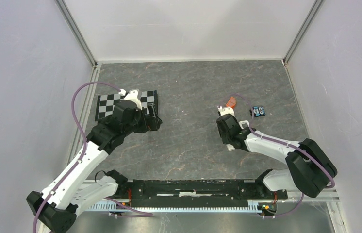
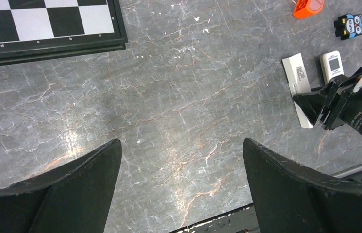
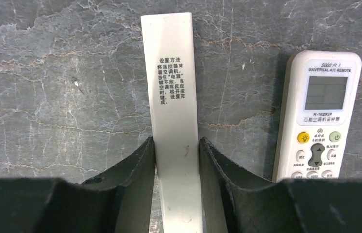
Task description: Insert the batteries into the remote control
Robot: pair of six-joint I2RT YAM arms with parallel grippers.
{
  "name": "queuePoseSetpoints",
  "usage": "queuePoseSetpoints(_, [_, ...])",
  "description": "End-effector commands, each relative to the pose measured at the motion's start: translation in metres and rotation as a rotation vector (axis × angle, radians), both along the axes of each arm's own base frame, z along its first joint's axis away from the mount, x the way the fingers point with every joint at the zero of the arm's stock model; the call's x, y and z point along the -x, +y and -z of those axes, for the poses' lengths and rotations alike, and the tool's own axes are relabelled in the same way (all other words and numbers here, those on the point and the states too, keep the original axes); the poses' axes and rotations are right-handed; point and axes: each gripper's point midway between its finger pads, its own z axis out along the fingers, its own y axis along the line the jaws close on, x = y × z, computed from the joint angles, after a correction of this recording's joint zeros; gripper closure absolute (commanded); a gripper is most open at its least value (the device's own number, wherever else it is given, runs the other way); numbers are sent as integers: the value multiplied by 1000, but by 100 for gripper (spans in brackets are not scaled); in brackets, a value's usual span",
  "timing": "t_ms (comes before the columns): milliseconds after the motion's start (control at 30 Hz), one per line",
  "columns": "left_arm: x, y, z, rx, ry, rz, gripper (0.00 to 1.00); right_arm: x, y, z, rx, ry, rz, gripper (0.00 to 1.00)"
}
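Observation:
The remote control (image 3: 322,116) lies face up on the stone table, its white front showing a small screen and buttons; it also shows in the left wrist view as the remote (image 2: 333,65). Just left of it is a long white flat cover strip (image 3: 172,73) printed with black text. My right gripper (image 3: 176,143) is shut on that strip, one jaw against each long edge. My left gripper (image 2: 181,143) hangs wide open over bare table, far to the left, holding nothing. The batteries are out of view.
A black and white checkerboard (image 1: 116,104) lies at the back left, under the left arm. An orange object (image 1: 231,102) and a small black and blue block (image 1: 257,111) sit behind the right gripper. The arms' black mounting rail (image 1: 193,187) runs along the near edge.

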Motion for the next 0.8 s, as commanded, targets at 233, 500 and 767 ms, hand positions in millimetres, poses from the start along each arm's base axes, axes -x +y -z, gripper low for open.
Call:
queuePoseSetpoints(233, [15,33,-54,-17,-96,-97,0,-12,3,-58,-122,-148,22,18])
queuePoseSetpoints(500, [51,66,-104,11,-216,-130,0,10,-53,-171,-203,-448,194,2])
queuePoseSetpoints(767, [90,98,-152,76,-381,-156,0,72,-141,-288,-323,-748,433,2])
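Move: The right fingers hold the white box down on the table; its middle is roughly 1 cm ahead of them and 1 cm lower. From this hand the remote control lies about 10 cm right and 2 cm ahead, the orange block some 17 cm ahead and 2 cm right, the blue owl block 13 cm ahead and 15 cm right, all near table height. The box lies about 33 cm right of the open left hand, some 2 cm ahead and 19 cm below. Open the right gripper wide to let go of the white box, then lift it straight up off the box, about 25 cm in all, veering right and a little back on the way and tilting its fingers up some 35 degrees. Meanwhile raise the open left gripper about 14 cm, drawing it left and back and tipping its fingers upward. ##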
